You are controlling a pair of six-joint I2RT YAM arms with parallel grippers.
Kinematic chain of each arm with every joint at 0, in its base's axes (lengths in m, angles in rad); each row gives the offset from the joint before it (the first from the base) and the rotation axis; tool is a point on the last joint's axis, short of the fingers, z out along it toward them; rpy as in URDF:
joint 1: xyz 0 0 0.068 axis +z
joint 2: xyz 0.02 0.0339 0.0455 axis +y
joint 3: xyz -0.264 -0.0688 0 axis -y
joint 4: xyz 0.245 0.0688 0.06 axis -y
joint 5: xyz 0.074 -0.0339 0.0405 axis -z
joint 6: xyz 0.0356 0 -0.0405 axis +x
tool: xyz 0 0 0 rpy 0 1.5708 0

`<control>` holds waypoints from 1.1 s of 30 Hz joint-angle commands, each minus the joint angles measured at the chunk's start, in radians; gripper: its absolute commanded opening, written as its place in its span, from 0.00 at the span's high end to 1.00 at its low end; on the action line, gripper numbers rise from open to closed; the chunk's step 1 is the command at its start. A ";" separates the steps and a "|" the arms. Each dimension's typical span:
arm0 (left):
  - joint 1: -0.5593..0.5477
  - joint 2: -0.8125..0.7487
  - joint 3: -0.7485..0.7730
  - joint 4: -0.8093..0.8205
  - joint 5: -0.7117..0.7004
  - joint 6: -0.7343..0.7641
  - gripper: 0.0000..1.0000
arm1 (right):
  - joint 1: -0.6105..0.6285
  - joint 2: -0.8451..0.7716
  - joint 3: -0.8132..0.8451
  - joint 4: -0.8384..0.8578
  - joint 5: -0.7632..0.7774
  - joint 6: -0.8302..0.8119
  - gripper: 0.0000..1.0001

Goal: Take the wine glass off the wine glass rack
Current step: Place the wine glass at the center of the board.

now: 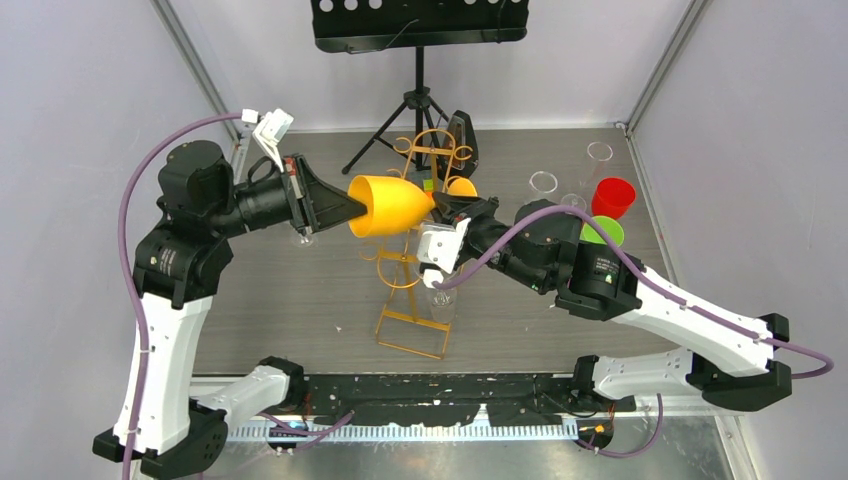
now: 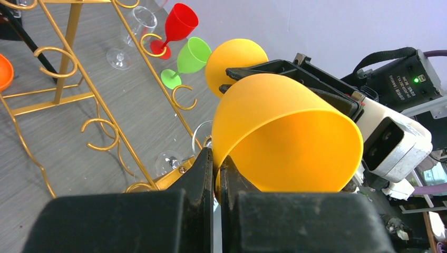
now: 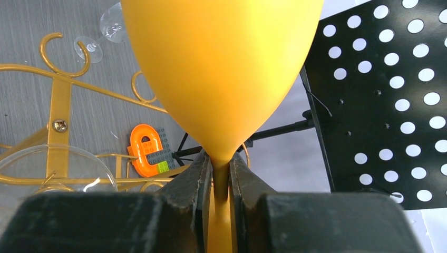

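Observation:
A yellow-orange wine glass (image 1: 390,205) lies sideways in the air above the gold wire wine glass rack (image 1: 412,310), clear of its hooks. My left gripper (image 1: 350,208) is shut on the glass's rim, one finger inside the bowl (image 2: 284,132) and one outside, fingertips meeting at the left gripper (image 2: 217,158). My right gripper (image 1: 440,205) is shut on the stem just below the bowl (image 3: 221,63); its tips pinch the stem at the right gripper (image 3: 221,168). The rack's scroll hooks (image 2: 68,52) and rail (image 3: 58,100) show beside it.
A black music stand (image 1: 420,25) rises behind the rack. The held glass's foot shows by the rack top, a clear glass (image 1: 437,295) hangs lower. Red (image 1: 612,197), green (image 1: 602,232) and clear (image 1: 543,183) glasses stand at the right.

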 commanded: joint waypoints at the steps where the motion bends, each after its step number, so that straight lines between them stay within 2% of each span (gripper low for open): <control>1: 0.002 -0.009 0.005 0.069 0.055 -0.010 1.00 | 0.011 0.001 0.010 0.098 0.030 -0.001 0.93; 5: 0.002 -0.009 0.014 0.082 0.043 -0.020 1.00 | 0.015 -0.013 -0.007 0.114 0.024 0.000 0.82; 9: 0.002 -0.001 0.031 0.075 0.018 -0.021 1.00 | 0.018 -0.035 -0.024 0.128 0.030 0.002 0.60; 13: 0.002 0.005 0.047 0.071 -0.012 -0.018 1.00 | 0.025 -0.063 -0.037 0.144 0.027 0.010 0.48; 21: 0.003 0.006 0.102 0.023 -0.118 0.024 1.00 | 0.036 -0.166 -0.065 0.214 -0.024 0.072 0.37; 27: 0.003 0.013 0.222 -0.106 -0.313 0.122 1.00 | 0.036 -0.258 -0.111 0.332 -0.003 0.172 0.31; 33: 0.003 0.000 0.283 -0.191 -0.530 0.198 1.00 | 0.036 -0.266 -0.066 0.261 0.080 0.308 0.26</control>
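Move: The yellow wine glass lies on its side in the air between the hands: its middle is about 6 cm to the right of the left hand, which already pinches the bowl's rim, and about 3 cm to the left of the right hand, which holds the stem. The rack stands about 8 cm right of the left hand and 26 cm below it; a hanging clear glass is 10 cm right, 4 cm back and 17 cm below. A standing clear glass is 16 cm left, 9 cm ahead and 34 cm below. The right fingers open and let go of the yellow glass's stem, then back away from it up and to the right, with some backward travel, about 12 cm in all, the fingertips tipping up some 30 degrees. The left hand keeps its pinch on the bowl's rim, barely rising at first, then carries the glass left and up, about 6 cm, turning it counter-clockwise by some 20 degrees. ##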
